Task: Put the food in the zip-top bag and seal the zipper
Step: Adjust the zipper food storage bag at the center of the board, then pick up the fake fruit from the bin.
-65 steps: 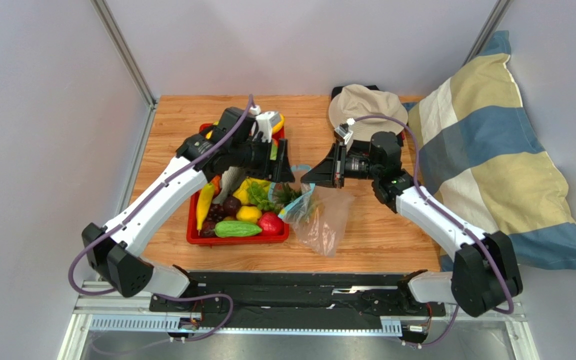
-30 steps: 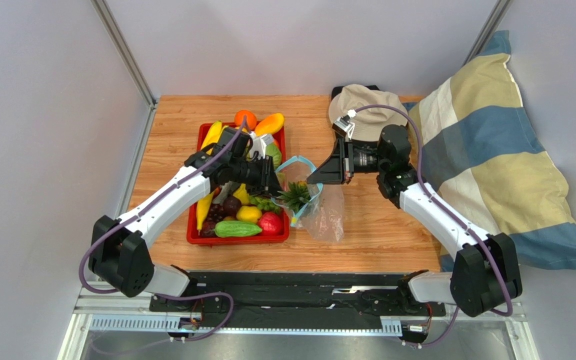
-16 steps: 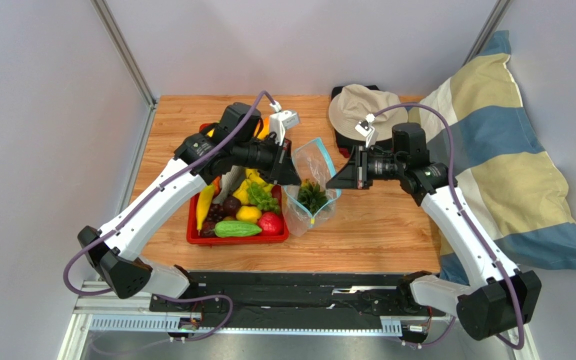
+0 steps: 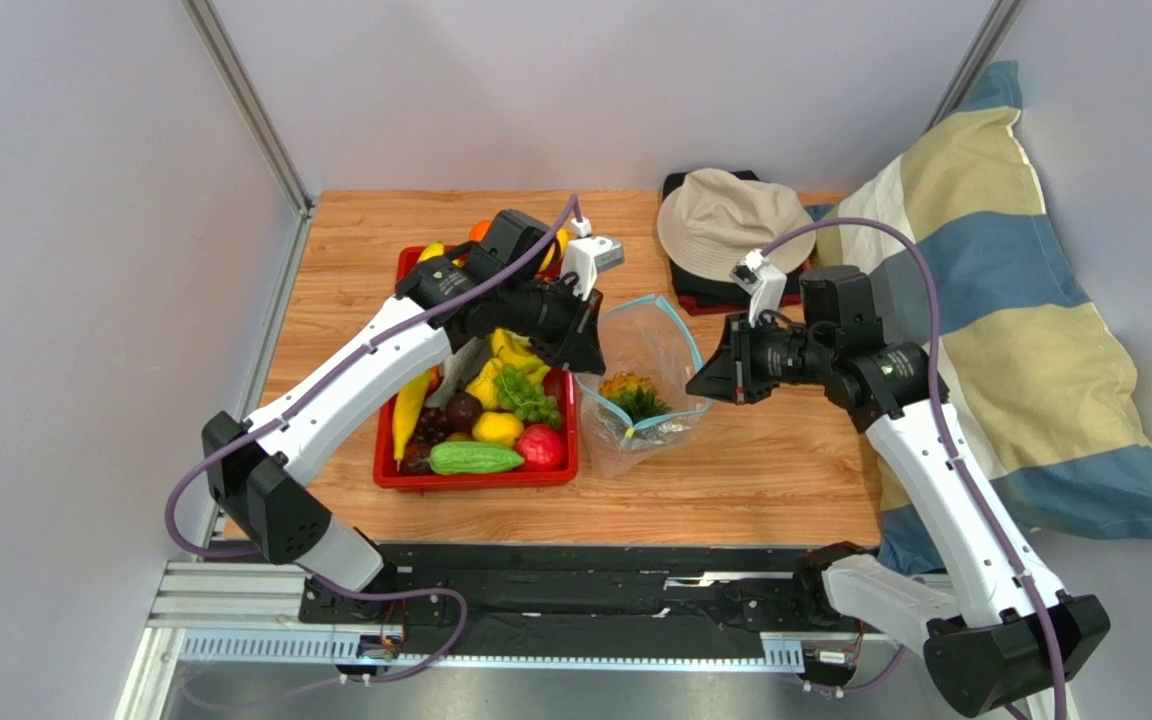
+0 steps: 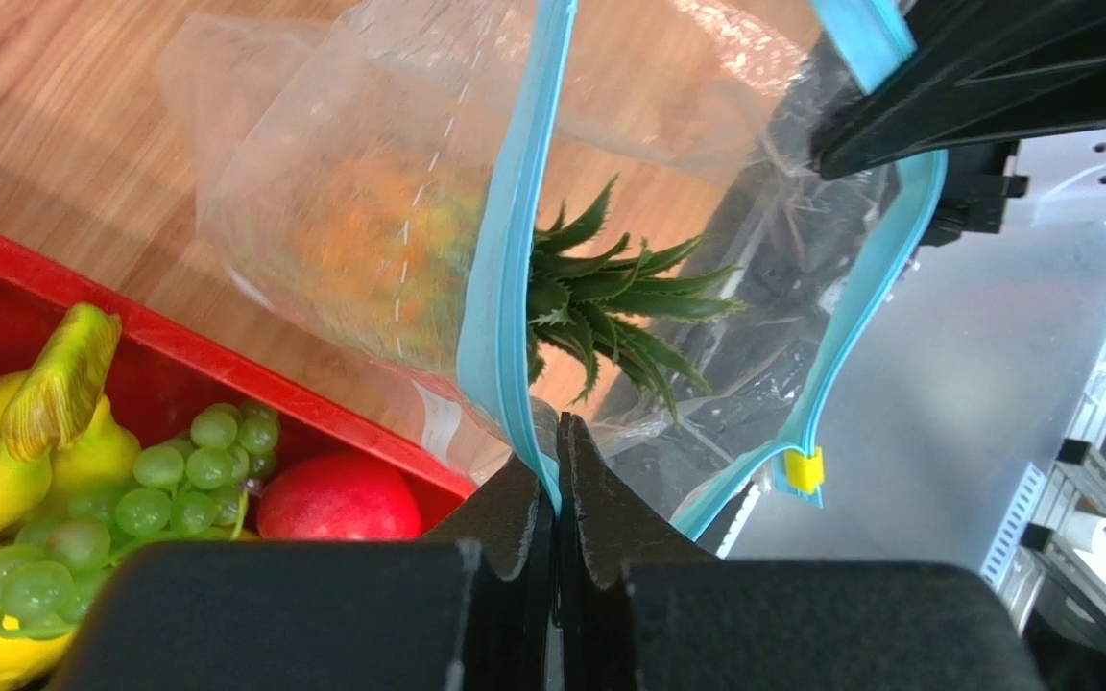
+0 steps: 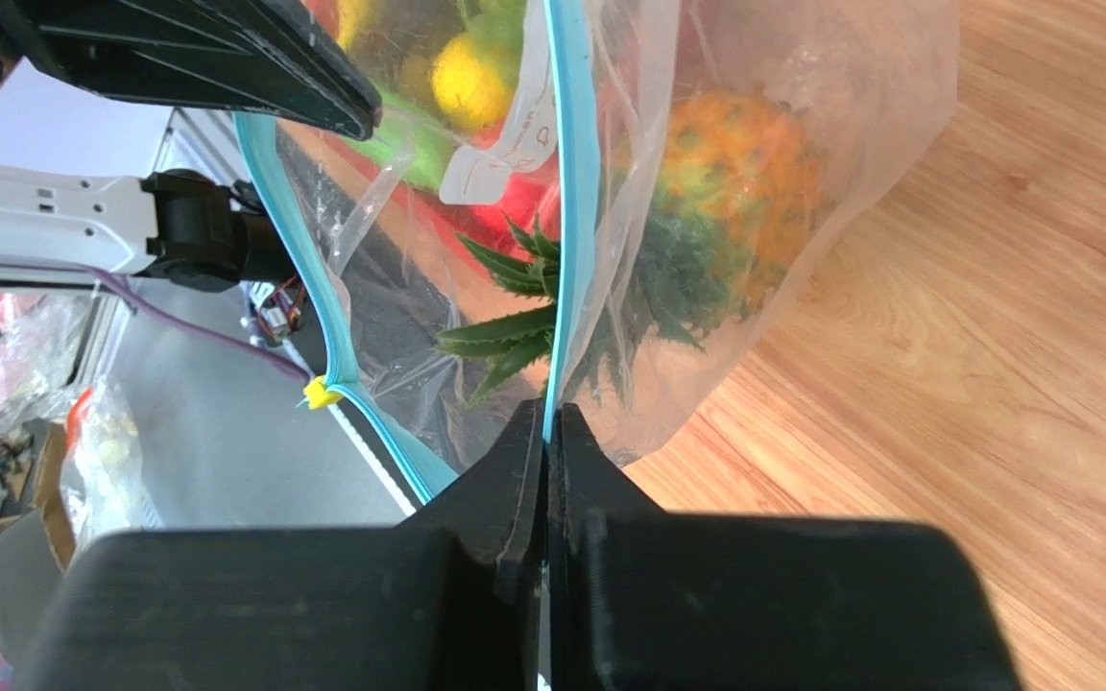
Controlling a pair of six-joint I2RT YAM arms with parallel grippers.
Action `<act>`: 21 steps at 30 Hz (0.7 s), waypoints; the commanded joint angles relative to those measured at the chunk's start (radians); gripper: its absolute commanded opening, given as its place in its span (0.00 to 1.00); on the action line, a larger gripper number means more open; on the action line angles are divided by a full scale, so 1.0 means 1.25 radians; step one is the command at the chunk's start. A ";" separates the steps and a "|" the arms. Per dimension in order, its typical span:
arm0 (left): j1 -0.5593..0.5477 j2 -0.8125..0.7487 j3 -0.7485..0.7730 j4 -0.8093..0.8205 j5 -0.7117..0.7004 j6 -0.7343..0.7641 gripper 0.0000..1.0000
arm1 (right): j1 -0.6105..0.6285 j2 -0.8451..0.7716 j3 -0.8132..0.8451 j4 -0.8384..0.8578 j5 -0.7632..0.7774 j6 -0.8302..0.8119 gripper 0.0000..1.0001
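Observation:
The clear zip-top bag (image 4: 654,348) hangs upright between both grippers, mouth spread open. My left gripper (image 4: 593,348) (image 5: 559,426) is shut on the left stretch of its blue zipper (image 5: 510,245). Shut on the opposite zipper stretch (image 6: 568,173) is my right gripper (image 4: 699,381) (image 6: 546,415). An orange pineapple (image 4: 632,398) (image 5: 573,288) (image 6: 718,166) lies inside the bag. A yellow slider (image 5: 801,470) sits at the zipper's end. More food fills the red tray (image 4: 455,480): grapes (image 5: 198,468), a red apple (image 4: 542,446), a cucumber (image 4: 474,459), a lemon (image 4: 497,428).
A beige hat (image 4: 725,218) lies on a dark object at the back of the wooden table (image 4: 778,480). A striped pillow (image 4: 988,300) leans along the right side. The tray stands directly left of the bag.
My left gripper, partly open over the bag a second ago, has shut on the zipper edge. Both arms have since shifted the bag right and spread its mouth.

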 commanded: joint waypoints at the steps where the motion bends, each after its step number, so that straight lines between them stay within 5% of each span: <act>1: -0.007 0.007 0.001 0.037 -0.001 0.036 0.03 | 0.000 0.008 0.038 0.005 0.050 -0.017 0.00; 6: -0.004 0.019 -0.030 0.030 -0.044 0.057 0.16 | 0.000 0.048 -0.005 0.021 0.083 -0.063 0.00; 10: 0.016 -0.010 -0.038 0.040 -0.019 0.049 0.64 | 0.000 0.068 0.019 0.038 0.071 -0.058 0.00; 13: 0.062 -0.060 -0.038 0.030 -0.007 0.063 0.84 | 0.000 0.068 0.014 0.054 0.034 -0.071 0.00; 17: 0.182 -0.156 -0.087 0.003 0.031 0.138 0.98 | 0.000 0.071 0.013 0.048 0.018 -0.093 0.00; 21: 0.346 -0.237 -0.085 -0.133 0.052 0.313 0.99 | 0.001 0.072 0.029 0.049 0.008 -0.087 0.00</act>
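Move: The left gripper still pinches the left rim of the zip-top bag; the bag's middle is about 6 cm to its right, level with it fore and aft, and some 11 cm below. The pineapple inside is also roughly 6 cm right and 1 cm ahead, about 17 cm down; the red tray's middle is some 16 cm left and 5 cm ahead. From the right gripper, pinching the opposite rim, the bag's middle lies about 6 cm left and 3 cm ahead, 10 cm below. Sink the left gripper about 3 cm with the bag's rim, spreading its fingers wide to let go, then sweep it left and forward, some 10 cm left, rising out over the red tray. Meanwhile keep the right gripper shut on its rim, ease it forward and down about 3 cm, then hold it still. ##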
